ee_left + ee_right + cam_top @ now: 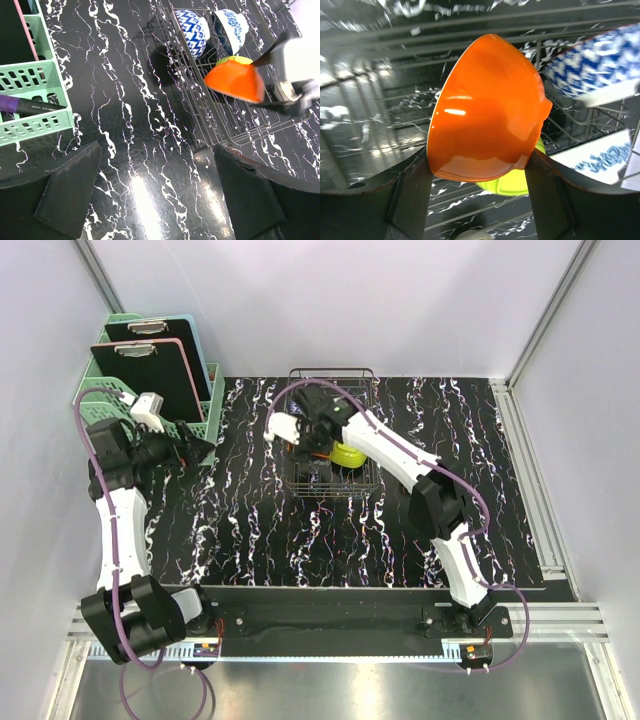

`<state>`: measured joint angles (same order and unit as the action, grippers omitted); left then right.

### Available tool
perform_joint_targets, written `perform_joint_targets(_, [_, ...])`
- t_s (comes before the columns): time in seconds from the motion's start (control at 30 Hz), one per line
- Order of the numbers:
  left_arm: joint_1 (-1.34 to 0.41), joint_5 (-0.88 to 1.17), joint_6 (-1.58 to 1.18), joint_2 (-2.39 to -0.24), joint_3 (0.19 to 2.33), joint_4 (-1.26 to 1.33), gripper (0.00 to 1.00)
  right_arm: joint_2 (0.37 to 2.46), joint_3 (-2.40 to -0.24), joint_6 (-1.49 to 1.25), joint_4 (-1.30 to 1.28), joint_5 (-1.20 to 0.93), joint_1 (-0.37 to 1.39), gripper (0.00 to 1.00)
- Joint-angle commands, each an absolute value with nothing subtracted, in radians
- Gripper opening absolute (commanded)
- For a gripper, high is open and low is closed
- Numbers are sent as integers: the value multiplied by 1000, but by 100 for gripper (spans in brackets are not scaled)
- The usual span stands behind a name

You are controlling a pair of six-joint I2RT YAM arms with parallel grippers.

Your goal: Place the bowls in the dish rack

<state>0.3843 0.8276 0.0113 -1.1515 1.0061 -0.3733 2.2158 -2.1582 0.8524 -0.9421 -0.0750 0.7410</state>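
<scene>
My right gripper (477, 170) is shut on the orange bowl (490, 110), one finger on each side of it, and holds it tilted over the dish rack (333, 371). Under it in the rack lies a lime green bowl (512, 182). Two white bowls with blue pattern (192, 30) (232, 27) stand on edge at the rack's far end. In the left wrist view the orange bowl (235, 82) hangs just above the rack wires (210, 120). My left gripper (157, 195) is open and empty above the marble tabletop, left of the rack.
A mint green lattice basket (100, 390) with two clipboards (165, 360) stands at the back left, close to my left arm. A purple pen (25, 106) lies in the basket. Grey walls enclose the table.
</scene>
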Motion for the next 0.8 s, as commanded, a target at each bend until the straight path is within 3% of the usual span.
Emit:
perform_joint_targets(0.0, [397, 865, 32, -1123, 1009, -354, 99, 2188, -2034, 995, -775, 72, 753, 0])
perform_joint_targets(0.77, [430, 890, 32, -1134, 997, -351, 99, 2186, -1856, 1195, -558, 155, 765, 0])
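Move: Held in the right hand, the orange bowl is bound for the free place in the rack about 4 cm ahead, 1 cm right and 5 cm lower. The blue patterned bowl stands about 9 cm ahead of that hand and 1 cm left. The lime bowl is 1 cm ahead and 9 cm right, the white floral bowl about 9 cm ahead and 9 cm right, all three some 6 cm lower. From the left hand, the free place is roughly 9 cm ahead, 23 cm right and 15 cm down. Lowering the orange bowl into the rack, the right hand sinks fast at first, then eases forward towards the blue patterned bowl while settling slightly, about 4.5 cm down and 4.5 cm forward in all. Its wrist tilts some 20 degrees, swinging the fingertips forward and a little to the right, and the fingers keep their pinch on the bowl. ##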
